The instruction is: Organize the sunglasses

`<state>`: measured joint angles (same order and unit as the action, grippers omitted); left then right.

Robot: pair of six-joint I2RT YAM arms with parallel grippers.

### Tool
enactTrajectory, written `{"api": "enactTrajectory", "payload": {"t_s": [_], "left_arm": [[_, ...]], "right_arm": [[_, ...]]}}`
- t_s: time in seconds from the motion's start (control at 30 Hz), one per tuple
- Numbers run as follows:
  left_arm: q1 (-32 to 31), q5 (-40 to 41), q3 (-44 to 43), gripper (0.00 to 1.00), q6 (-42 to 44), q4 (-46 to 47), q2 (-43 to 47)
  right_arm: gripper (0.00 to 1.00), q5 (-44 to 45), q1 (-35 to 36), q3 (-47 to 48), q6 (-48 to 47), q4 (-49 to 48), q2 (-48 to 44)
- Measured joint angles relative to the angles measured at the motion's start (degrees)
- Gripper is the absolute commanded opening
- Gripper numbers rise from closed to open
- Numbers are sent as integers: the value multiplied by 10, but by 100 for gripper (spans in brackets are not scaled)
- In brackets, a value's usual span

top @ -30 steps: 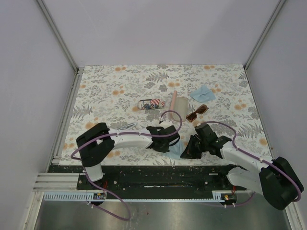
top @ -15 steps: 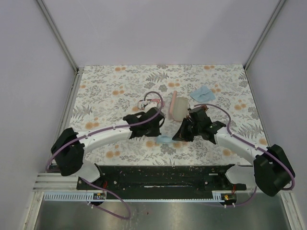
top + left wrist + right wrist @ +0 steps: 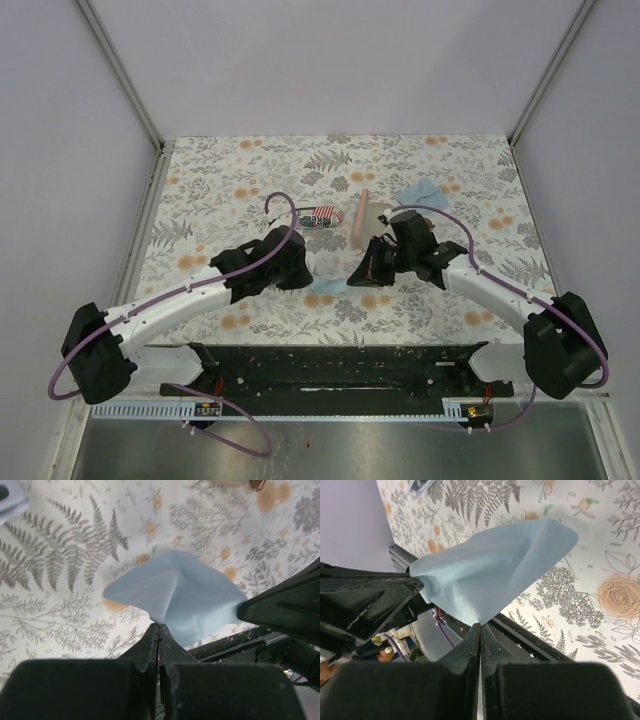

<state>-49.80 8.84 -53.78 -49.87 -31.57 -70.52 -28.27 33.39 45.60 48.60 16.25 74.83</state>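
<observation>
A light blue cloth hangs stretched between my two grippers, above the floral table. My left gripper is shut on one corner of the cloth. My right gripper is shut on the opposite corner of the cloth. In the top view the left gripper and right gripper face each other at mid-table. The reddish-brown sunglasses are hidden under my right arm. A pale silvery item, perhaps the slim sunglasses, lies at the right wrist view's top edge.
The flag-printed case lies just beyond the left gripper. The pink oblong case lies beside it, by the right wrist. A second blue cloth is at the back right. The black rail runs along the near edge.
Both arms have moved away from the near edge toward mid-table, carrying the blue cloth between them. The left arm has stretched out. The right arm now covers the brown sunglasses.
</observation>
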Motion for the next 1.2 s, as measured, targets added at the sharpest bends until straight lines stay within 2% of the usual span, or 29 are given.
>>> {"api": "enactTrajectory", "payload": {"t_s": [0.23, 0.63, 0.87, 1.2], "left_arm": [[0, -18, 79, 0, -30, -14, 47], [27, -19, 86, 0, -70, 14, 47], [56, -21, 73, 0, -66, 40, -5], [136, -45, 32, 0, -28, 93, -108]], "right_arm": [[0, -37, 0, -57, 21, -9, -8], [0, -17, 0, -61, 59, -26, -29], [0, -7, -5, -26, 57, -36, 43], [0, -15, -63, 44, 30, -72, 171]]}}
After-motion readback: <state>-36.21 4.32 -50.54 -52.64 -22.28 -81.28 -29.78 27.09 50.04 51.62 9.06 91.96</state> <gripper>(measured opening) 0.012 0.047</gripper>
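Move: The blue cloth hangs between the two closed grippers, about 10 cm apart. It goes to the clear patch of table some 5 cm ahead and 12 cm down, roughly 3 cm right of the left hand and 7 cm left of the right hand. From the left hand the flag-pattern pouch lies about 21 cm ahead and 2 left; from the right hand the open pink case lies 19 ahead and 6 right, the sunglasses 15 ahead and 16 right. Keep both fingertip pinches on the blue cloth and dip the two grippers back and down about 3 cm, drawing the left one out to its left to widen the span. Then sweep both forward some 9 cm towards the pouch and pink case, sinking further towards the table, while the left wrist turns about 15 degrees counter-clockwise. ##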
